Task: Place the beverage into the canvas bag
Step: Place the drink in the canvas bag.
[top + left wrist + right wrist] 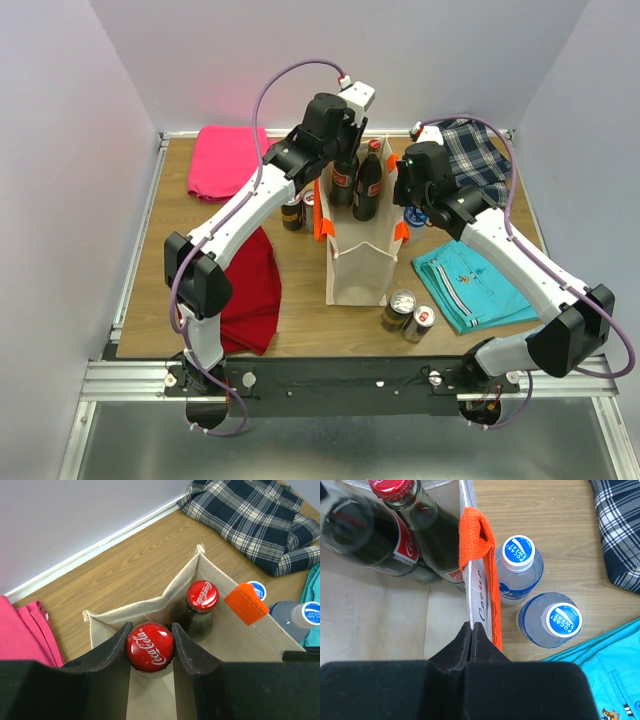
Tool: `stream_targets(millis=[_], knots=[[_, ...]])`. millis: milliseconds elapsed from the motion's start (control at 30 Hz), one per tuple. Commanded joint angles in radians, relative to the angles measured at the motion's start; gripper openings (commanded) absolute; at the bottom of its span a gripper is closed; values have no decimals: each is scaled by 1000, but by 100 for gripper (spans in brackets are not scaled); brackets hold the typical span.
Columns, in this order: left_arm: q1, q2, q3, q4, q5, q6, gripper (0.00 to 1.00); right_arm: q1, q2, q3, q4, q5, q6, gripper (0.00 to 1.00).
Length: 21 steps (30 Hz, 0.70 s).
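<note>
The canvas bag (360, 265) stands open mid-table, cream with orange straps (480, 545). My left gripper (150, 640) is shut on the red cap of a cola bottle (150, 646), whose dark body (365, 535) is down inside the bag's far end. A second cola bottle (202, 595) stands in the bag right beside it. My right gripper (471, 627) is shut on the bag's right rim (470, 595), just next to the orange strap. In the top view the left gripper (343, 160) hangs over the bag's far end and the right gripper (405, 205) is at its right side.
Two clear blue-capped bottles (519, 565) (554, 622) stand just outside the bag's right wall. Two cans (400, 308) (420, 322) are by its near right corner, and more cans (293, 212) on its left. Pink (225, 160), red (252, 290), teal (470, 285) and plaid (475, 160) cloths lie around.
</note>
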Motion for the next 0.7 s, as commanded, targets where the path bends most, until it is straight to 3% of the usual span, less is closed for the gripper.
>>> stream_targets(millis=[0, 667], knots=[[8, -60, -14, 248, -31, -22, 0, 0, 28, 11, 3, -2, -3, 1], [54, -79, -178, 334, 12, -83, 0, 0, 46, 8, 14, -16, -6, 1]])
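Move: The free spot on the canvas bag's floor for the drink I hold lies almost straight under my left hand, about 28 cm down and a centimetre ahead and left. The standing Coke bottle is level with my left hand, 5 cm to its right, its middle some 16 cm lower; outside the bag, a soda can stands roughly 8 cm left and 3 cm back, 22 cm down. From my right hand, that spot is about 7 cm ahead, 12 cm left and 22 cm down. I lower the Coke bottle about 5 cm deeper into the canvas bag with my left hand, beside the bottle already standing there, easing forward a centimetre or two as it sinks. My left fingers keep their grip just under the red cap, slowing towards the end, while my right hand stays shut on the bag's right rim by the orange handle. ##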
